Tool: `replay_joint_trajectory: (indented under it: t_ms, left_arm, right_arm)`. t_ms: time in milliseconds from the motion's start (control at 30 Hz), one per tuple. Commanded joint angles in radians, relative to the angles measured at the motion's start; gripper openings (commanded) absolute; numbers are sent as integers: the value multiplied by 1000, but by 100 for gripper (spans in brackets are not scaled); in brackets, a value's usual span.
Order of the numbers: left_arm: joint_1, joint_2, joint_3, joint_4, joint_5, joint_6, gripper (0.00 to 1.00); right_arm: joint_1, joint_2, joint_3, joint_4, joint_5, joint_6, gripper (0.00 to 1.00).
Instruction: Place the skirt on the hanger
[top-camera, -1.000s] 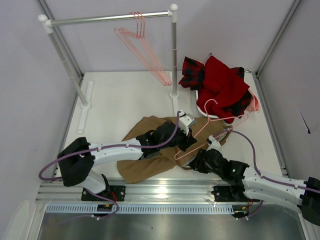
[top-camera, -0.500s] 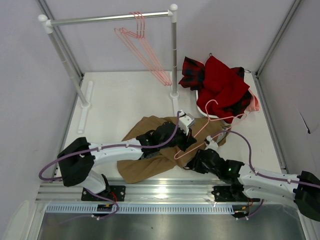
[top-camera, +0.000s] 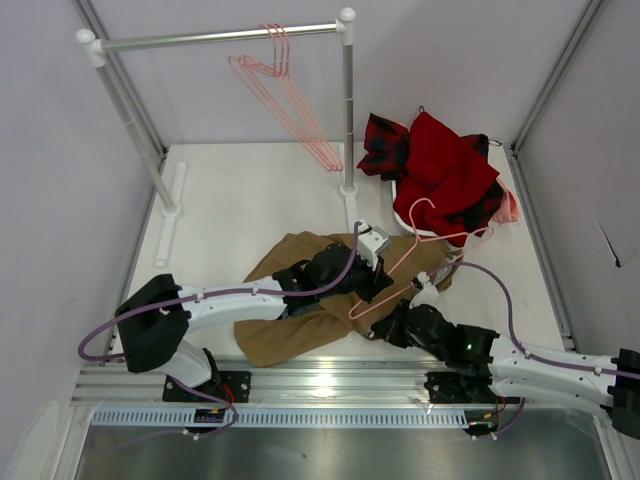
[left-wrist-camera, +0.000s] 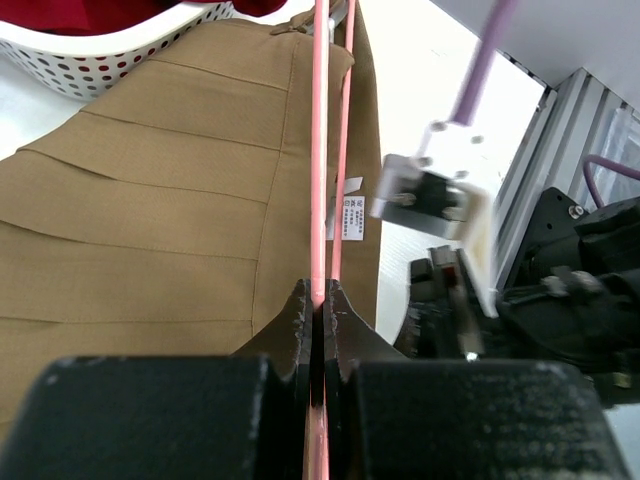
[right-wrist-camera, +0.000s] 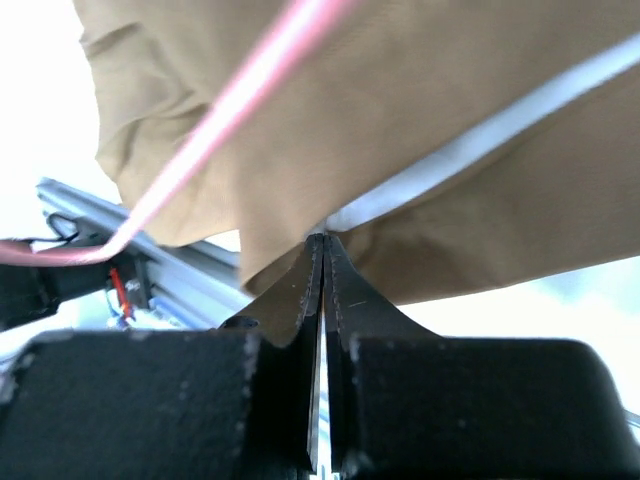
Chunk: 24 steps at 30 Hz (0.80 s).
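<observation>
The tan skirt (top-camera: 290, 335) lies spread on the table in front of both arms. A pink hanger (top-camera: 412, 222) lies slanted over its right part, hook toward the basket. My left gripper (top-camera: 380, 288) is shut on the hanger's thin wire (left-wrist-camera: 320, 150), which runs straight out from the tips (left-wrist-camera: 318, 300) over the pleated skirt (left-wrist-camera: 150, 200). My right gripper (top-camera: 388, 322) sits at the skirt's near right edge. Its jaws (right-wrist-camera: 322, 245) are shut on the skirt (right-wrist-camera: 480, 90) where the paler lining (right-wrist-camera: 470, 150) shows. The blurred pink hanger (right-wrist-camera: 230, 110) crosses above.
A white dotted basket (left-wrist-camera: 100, 62) holds red and plaid garments (top-camera: 440, 170) at the back right. A clothes rack (top-camera: 220, 38) with spare pink hangers (top-camera: 290, 100) stands at the back, its post (top-camera: 348, 120) behind the skirt. Metal rails (top-camera: 320, 382) edge the near side.
My right gripper has closed on the skirt's edge and its arm has shifted slightly left. The left gripper and the hanger have stayed put.
</observation>
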Motion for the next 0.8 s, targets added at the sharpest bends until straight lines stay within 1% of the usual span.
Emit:
replay_joint_trajectory:
  t_ms: [0,100,200,233,300,367,433,567,667,767]
  left_arm:
    - [8,9,50,41,-20,-42,0]
    - [8,21,56,42,-26,-81,0]
    - [8,29,57,44,-27,-92,0]
    - [6,29,57,44,-58,-92,0]
    - [8,27,63,42,-67,-99,0]
    - [8,32,71,33,-79,-119,0]
    - [6,40,82,25,-84,-127,0]
    - [6,58,92,36,-96,-144,0]
    - [6,67,92,47,-99,-151,0]
    - [6,75,92,53,-101,-165,0]
  right_arm:
    - [47,-61,33,15,122,-60,0]
    - [73,-92,36,38,155,-140,0]
    - [99,-103,45,31,185,-172,0]
    - [108,-103,46,23,186,-178,0]
    - [122,-104,54,22,184,-209,0]
    - [162,-107,63,31,192,-244,0]
    - [199,-111,72,55,195,-340,0]
    - [324,-124,111,58,270,-488,0]
    - [371,-132,138,51,288,-578,0]
    - [388,-138,149,58,293,-641,0]
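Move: The right gripper, already shut on the skirt's open edge, has the hanger's near corner about 4 cm ahead, 5 cm to its left and some 6 cm above. The skirt's middle lies roughly 9 cm ahead, 7 cm left and 5 cm below; the laundry basket is some 31 cm ahead, 17 cm right, about level in height. From the left gripper, which holds the hanger, the pinched skirt edge is about 8 cm back, straight below by 10 cm. Keep the right gripper shut on the skirt's edge and lift it about 7 cm, drawing it back and a little left on the near side of the hanger's corner; swing its fingers counter-clockwise and level them out, some 35 degrees in all. Keep the left grip on the hanger, easing it forward 1–2 cm while it turns slightly counter-clockwise and tips down. ##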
